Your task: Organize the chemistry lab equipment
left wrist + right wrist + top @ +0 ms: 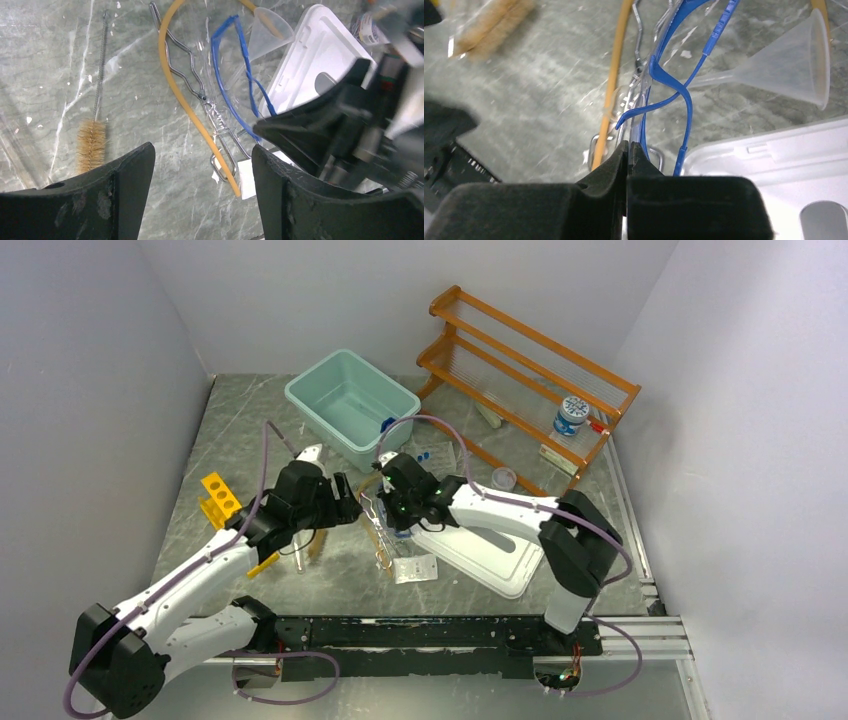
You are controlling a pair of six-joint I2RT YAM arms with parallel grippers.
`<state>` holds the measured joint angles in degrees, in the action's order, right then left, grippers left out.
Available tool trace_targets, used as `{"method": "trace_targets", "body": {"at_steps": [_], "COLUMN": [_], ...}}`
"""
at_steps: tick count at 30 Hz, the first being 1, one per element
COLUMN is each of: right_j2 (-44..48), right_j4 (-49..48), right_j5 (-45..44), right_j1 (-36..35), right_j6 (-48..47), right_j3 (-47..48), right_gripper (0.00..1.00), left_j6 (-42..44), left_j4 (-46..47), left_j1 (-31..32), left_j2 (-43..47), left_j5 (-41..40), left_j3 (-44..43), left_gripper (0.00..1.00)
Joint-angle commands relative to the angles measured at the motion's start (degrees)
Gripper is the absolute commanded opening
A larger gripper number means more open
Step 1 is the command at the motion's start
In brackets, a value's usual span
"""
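Blue-framed goggles [684, 95] with a clear lens lie on the marble table, and my right gripper [628, 145] is shut on their lens edge. Beside them run the amber rubber tubing [614, 75] and the metal tongs [172, 42]. My left gripper [202, 155] hangs open just left of the right one, with nothing between its fingers; the tubing's end and the tongs' loop lie below its gap. A brush [91, 145] lies to the left. The yellow test-tube rack [219, 498] stands at the far left. A clear funnel [784, 55] rests past the goggles.
A white plastic lid [490, 560] lies under the right arm. A teal bin [350, 400] sits at the back centre. The orange wooden shelf [530, 380] stands at the back right with a blue-capped jar [571, 415] on it. The two grippers are close together.
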<state>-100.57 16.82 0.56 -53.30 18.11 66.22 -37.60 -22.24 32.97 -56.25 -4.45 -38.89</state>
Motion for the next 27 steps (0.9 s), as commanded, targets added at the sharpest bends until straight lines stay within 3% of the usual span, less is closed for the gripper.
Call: {"method": "trace_targets", "body": {"at_steps": [1,5,9,14,22,27], "right_j2": [7.2,12.5,16.5,13.8,-9.9,-27.4], "right_j4": [2.7,4.4,4.4,3.2,5.1,11.9], "right_j5": [6.0,8.8,12.6,13.6,17.9,17.9], "right_j1": [0.5,0.9,2.1,4.3,10.9,11.7], "right_j6": [-3.5,-4.4,-5.2,-7.1,-13.5,-20.3], "right_j3": [-1.7,-1.8,1.0,13.6,43.6,64.5], "right_gripper": [0.00,0.00,0.00,0.00,0.00,0.00], "left_j6": [-1.1,0.6,4.2,8.5,8.4,8.7], "left_j4": [-0.9,-3.9,-7.3,-7.9,-7.8,-7.9], "left_j1": [-1.8,-3.1,-3.3,-3.4,-3.3,-3.4], "left_j2": [0.9,2.5,6.1,10.2,10.4,8.9], "left_j5": [1.9,-0.7,-10.2,-19.1,-18.7,-17.2], "left_j3": [-3.9,-8.1,-14.0,-19.3,-25.5,-26.2], "left_gripper": [0.75,0.75,0.75,0.76,0.76,0.76]}}
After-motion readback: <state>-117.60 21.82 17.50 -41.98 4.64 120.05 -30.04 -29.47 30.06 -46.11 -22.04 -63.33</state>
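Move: The right gripper already holds the blue goggles; the teal bin's middle lies about 24 cm ahead of it and 9 cm to its left, at roughly its own height. The well plate is some 17 cm ahead and 8 cm right, the tongs about 4 cm left and 1 cm ahead, the white lid 19 cm right and level, all about 5 cm lower. From the left gripper the bin is some 24 cm ahead, 2 cm left and 8 cm below. Keep the goggles pinched in the closed right gripper and raise them, easing back slightly at first, then sweep forward and left to above the near part of the teal bin, ending about 23 cm higher, with the fingers swinging outward and up some 35 degrees. Meanwhile lift the open, empty left gripper about 20 cm and draw it left, tilting its fingers up. ##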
